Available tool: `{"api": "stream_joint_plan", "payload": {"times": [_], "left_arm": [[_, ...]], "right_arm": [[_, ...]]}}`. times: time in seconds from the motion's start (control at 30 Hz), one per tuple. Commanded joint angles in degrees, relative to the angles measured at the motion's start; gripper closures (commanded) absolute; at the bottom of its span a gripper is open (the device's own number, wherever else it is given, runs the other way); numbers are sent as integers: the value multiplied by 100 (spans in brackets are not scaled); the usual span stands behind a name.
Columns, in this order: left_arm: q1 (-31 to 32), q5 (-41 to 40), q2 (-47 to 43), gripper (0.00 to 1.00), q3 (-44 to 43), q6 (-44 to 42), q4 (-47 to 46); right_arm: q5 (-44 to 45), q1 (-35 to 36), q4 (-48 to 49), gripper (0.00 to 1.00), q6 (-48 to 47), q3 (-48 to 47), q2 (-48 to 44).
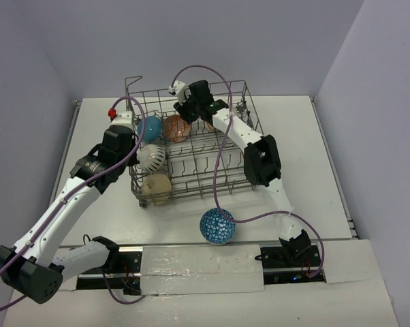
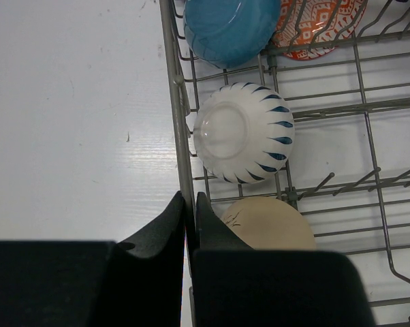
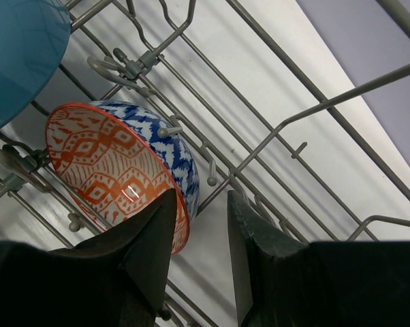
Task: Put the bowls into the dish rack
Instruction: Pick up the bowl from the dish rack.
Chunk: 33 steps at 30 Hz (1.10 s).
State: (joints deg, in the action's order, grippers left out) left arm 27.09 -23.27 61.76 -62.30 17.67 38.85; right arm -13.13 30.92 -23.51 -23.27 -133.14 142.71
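The grey wire dish rack holds a teal bowl, an orange-patterned bowl, a white bowl with blue stripes and a tan bowl. A blue patterned bowl sits on the table in front of the rack. My left gripper is shut on the rack's left rim wire, beside the tan bowl and the white bowl. My right gripper is inside the rack's far end, open. The orange bowl stands on edge among the tines, its rim just beside the left finger.
A rack wire frame crosses above the right gripper. The teal bowl leans close on the left of the right wrist view. Purple cables trail over the rack and table. Walls close in the table on three sides.
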Motion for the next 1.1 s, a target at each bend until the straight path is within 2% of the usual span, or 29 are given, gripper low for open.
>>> {"api": "stream_joint_plan", "payload": {"times": [0.0, 0.1, 0.13, 0.2, 0.23, 0.33, 0.37, 0.53, 0.63, 0.9, 1.07], "left_arm": [[262, 1185, 47, 100, 131, -185, 562], [253, 1088, 65, 98, 122, -168, 545], [261, 1035, 56, 89, 131, -150, 536], [262, 973, 47, 82, 139, -132, 518], [262, 921, 38, 74, 148, -124, 518], [262, 807, 38, 65, 157, -71, 474], [262, 771, 47, 64, 148, -53, 457], [262, 666, 100, 62, 157, -9, 352], [262, 622, 117, 62, 183, -1, 290], [253, 472, 196, 62, 245, 78, 114], [262, 323, 310, 62, 289, 236, -62]], "right_arm": [[91, -33, 66, 57, -46, -265, 90], [73, -33, 57, 57, -46, -256, 107], [65, -33, 48, 57, -38, -256, 116], [47, -33, 57, 58, -29, -247, 125], [38, -33, 57, 60, -20, -239, 125], [29, -33, 39, 74, -29, -195, 116], [38, -33, 22, 80, -29, -177, 99], [117, -33, 57, 89, -38, 33, -7], [161, -33, 109, 100, -55, 139, -77], [179, -24, 241, 100, -3, 507, -375], [187, -24, 575, 100, 76, 1000, -946]]}}
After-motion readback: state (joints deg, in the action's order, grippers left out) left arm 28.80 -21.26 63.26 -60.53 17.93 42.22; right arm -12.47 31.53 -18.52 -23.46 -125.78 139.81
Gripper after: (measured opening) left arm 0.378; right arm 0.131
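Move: The orange bowl stands in the rack about 4 cm left of the right hand, 2 cm nearer the base and 3 cm below, its near rim close to the open fingers; the blue bowl is about 9 cm farther left, level with it. The left hand already pinches the rack's left rail, the white bowl some 8 cm ahead, 6 cm right and 14 cm below; the orange bowl lies roughly 21 cm ahead and 15 cm right. The orange bowl's rim is pinched between the right fingers, which sink about 1 cm and close to nearly shut, then stay clamped almost in place. Meanwhile the rack's left rail is let out of the left hand's pinch: those fingers open, and the hand drops some 3 cm and draws back about 2 cm, its wrist tipping slightly down, the fingers straddling the rail. ##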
